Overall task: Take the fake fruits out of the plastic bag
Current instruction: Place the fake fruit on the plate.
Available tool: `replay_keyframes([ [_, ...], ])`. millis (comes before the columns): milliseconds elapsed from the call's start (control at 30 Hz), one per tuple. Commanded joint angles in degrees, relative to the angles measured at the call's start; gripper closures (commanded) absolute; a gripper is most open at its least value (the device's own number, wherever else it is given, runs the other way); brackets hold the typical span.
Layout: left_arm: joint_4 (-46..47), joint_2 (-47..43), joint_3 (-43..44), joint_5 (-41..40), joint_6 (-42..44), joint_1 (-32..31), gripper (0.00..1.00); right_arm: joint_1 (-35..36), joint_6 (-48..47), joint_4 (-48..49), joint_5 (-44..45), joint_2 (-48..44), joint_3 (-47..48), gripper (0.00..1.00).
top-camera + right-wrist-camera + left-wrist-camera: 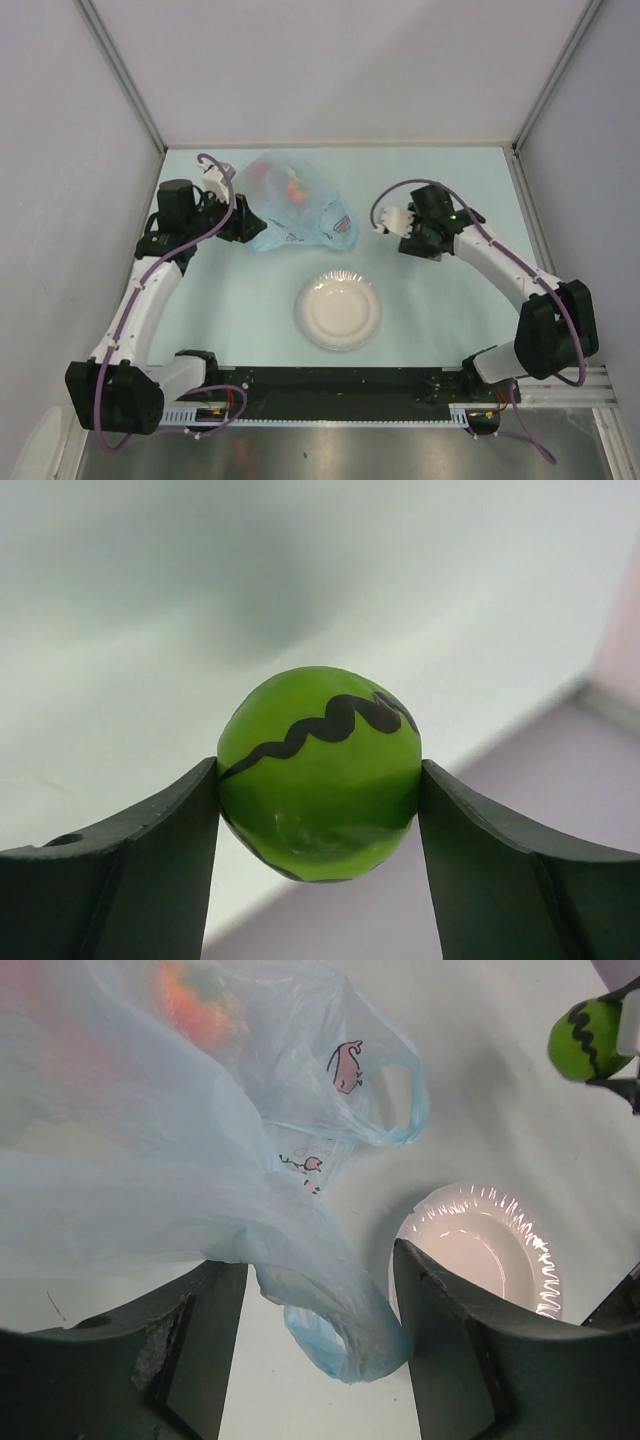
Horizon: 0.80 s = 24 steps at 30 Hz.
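The light-blue plastic bag (297, 212) lies at the table's back left; an orange-red fruit (293, 188) shows through it. In the left wrist view the bag (150, 1160) fills the upper left, with the orange fruit (195, 1005) blurred inside. My left gripper (238, 222) is at the bag's left edge. Its jaws (315, 1260) stand wide apart, with loose bag film and a loop handle hanging between them, unsqueezed. My right gripper (392, 220) hovers right of the bag. It (318, 780) is shut on a green ball fruit (318, 770) with dark wavy stripes, also visible as the green fruit (585, 1040).
A white paper plate (338, 310) sits in front of the bag, midway between the arms, and shows as the plate (480, 1250) beside my left fingers. White enclosure walls ring the table.
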Motion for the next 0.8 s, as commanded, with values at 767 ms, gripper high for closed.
replay_keyframes([
  [767,4.0,-6.0,1.0,-0.7,-1.5,2.3,0.33,29.1,31.3,-0.5,-37.5,11.6,9.9,0.31],
])
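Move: My right hand already holds the green striped fruit, about 12 cm above the plate. The plate's middle lies some 26 cm to my right hand's left and 13 cm back. The plastic bag's middle is about 40 cm left and 20 cm ahead of my right hand, low on the table. From my open left hand, the plate is roughly 21 cm right, 9 cm back and 22 cm down. I sweep my right hand quickly left and then back, some 26 cm left and 16 cm back in all, carrying the fruit over the plate. It rises slightly on the way, then slows and sinks about 5 cm at the end, while the wrist turns some 50 degrees until the fingers slant down to the left. My grip holds; my left hand eases a couple of centimetres up and left, fingers open. ##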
